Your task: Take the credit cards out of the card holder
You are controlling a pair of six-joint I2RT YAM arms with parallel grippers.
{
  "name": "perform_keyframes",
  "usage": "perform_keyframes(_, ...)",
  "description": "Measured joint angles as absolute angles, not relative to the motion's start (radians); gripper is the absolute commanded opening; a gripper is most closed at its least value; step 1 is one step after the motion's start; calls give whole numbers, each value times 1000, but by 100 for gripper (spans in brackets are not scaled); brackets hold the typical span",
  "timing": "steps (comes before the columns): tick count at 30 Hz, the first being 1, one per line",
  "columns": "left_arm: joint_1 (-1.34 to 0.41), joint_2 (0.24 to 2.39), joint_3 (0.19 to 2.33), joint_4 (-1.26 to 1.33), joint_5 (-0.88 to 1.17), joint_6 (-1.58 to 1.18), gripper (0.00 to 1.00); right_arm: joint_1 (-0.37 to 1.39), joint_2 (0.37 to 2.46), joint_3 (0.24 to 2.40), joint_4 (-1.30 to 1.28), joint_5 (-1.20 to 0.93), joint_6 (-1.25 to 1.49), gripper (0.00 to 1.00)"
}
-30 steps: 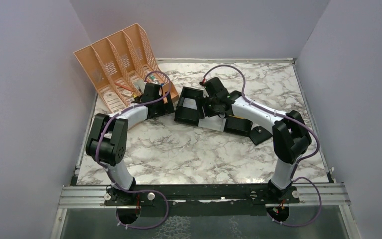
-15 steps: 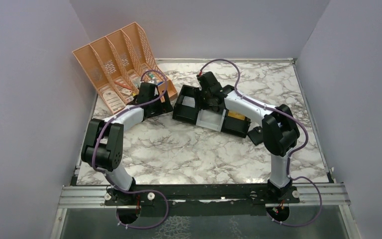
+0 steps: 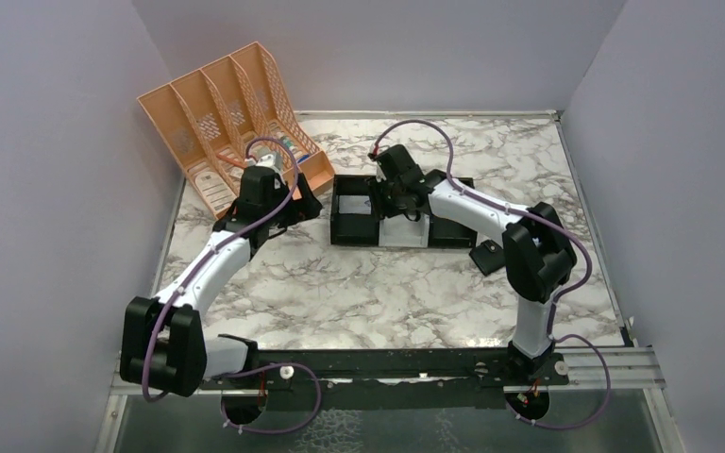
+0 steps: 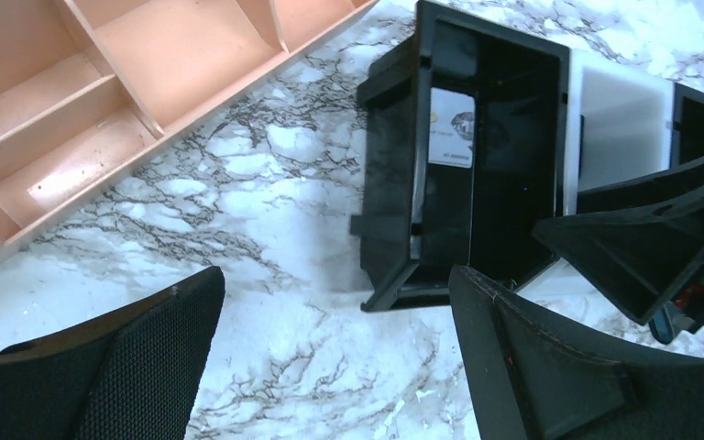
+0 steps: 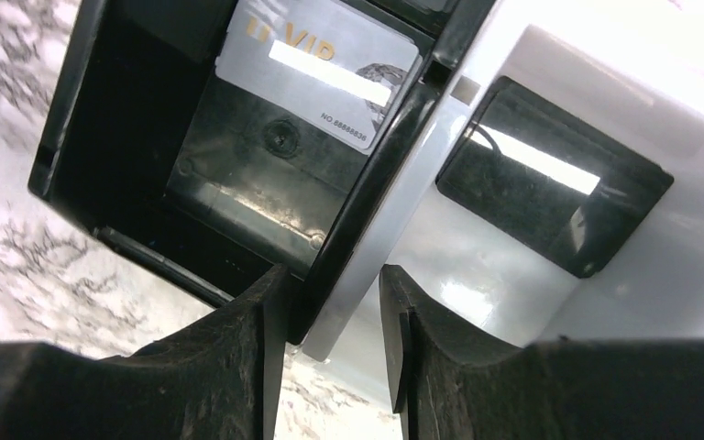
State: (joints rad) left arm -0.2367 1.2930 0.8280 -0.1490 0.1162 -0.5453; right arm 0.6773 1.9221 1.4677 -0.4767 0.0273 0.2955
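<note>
The card holder (image 3: 492, 256), a small black folded wallet, lies on the marble right of the tray, beside the right arm. A grey credit card (image 5: 321, 69) printed "VIP" lies in the left black compartment of the black-and-white tray (image 3: 354, 236). A dark glossy credit card (image 5: 550, 197) lies in the white middle compartment. My right gripper (image 5: 335, 284) straddles the wall (image 5: 376, 183) between those two compartments; its left finger touches the wall and a gap shows at its right finger. My left gripper (image 4: 335, 280) hangs open over bare marble just left of the tray (image 4: 385, 183).
An orange slotted file rack (image 3: 227, 123) stands at the back left, close behind the left gripper (image 3: 295, 203). Purple walls enclose the table on three sides. The right arm's forearm lies over the tray's right compartment.
The tray has swung from slanted to square with the table. The right gripper's jaws have narrowed around the tray wall. The left arm has stretched out, its elbow dropping toward the near edge.
</note>
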Motion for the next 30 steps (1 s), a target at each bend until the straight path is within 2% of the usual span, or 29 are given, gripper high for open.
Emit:
perform_keyframes(9, -237, 1171, 741, -196, 163, -555, 95, 701, 1878, 1396, -505, -5, 222, 42)
perform_keyframes(19, -237, 1148, 730, -221, 210, -554, 95, 701, 1879, 1409, -523, -13, 227, 44)
perform_keyframes(27, -242, 1145, 730, -239, 264, -530, 96, 701, 1876, 1455, -528, -17, 250, 61)
perform_keyframes(28, -244, 1139, 730, -245, 267, -526, 97, 701, 1864, 1454, -531, -12, 256, 65)
perform_keyframes(30, -244, 1127, 731, -263, 276, -513, 97, 701, 1813, 1431, -526, 20, 262, 82)
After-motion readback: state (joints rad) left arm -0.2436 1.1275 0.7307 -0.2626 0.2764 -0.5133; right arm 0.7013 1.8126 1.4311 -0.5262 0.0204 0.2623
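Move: The right hand has the organizer box pinched by the wall between its left black and white compartments, the box's middle some 5 cm to the right, 3 cm ahead and 3 cm below. The VIP card lies in the left compartment, roughly 6 cm left and 4 cm ahead of that hand; the card holder is about 22 cm right and 8 cm back, on the table. From the left hand, the box's middle is about 18 cm right, 2 cm ahead and 9 cm lower. Back towards its base by about 3 cm goes the right hand, sinking slightly and turning a few degrees counter-clockwise as it drags the organizer box by its compartment wall; after a brief halt the fingers open, let go of the wall and rise about 4 cm from their low point, easing slightly forward. The left hand, empty and still wide open, draws back about 6 cm and swings clockwise. ##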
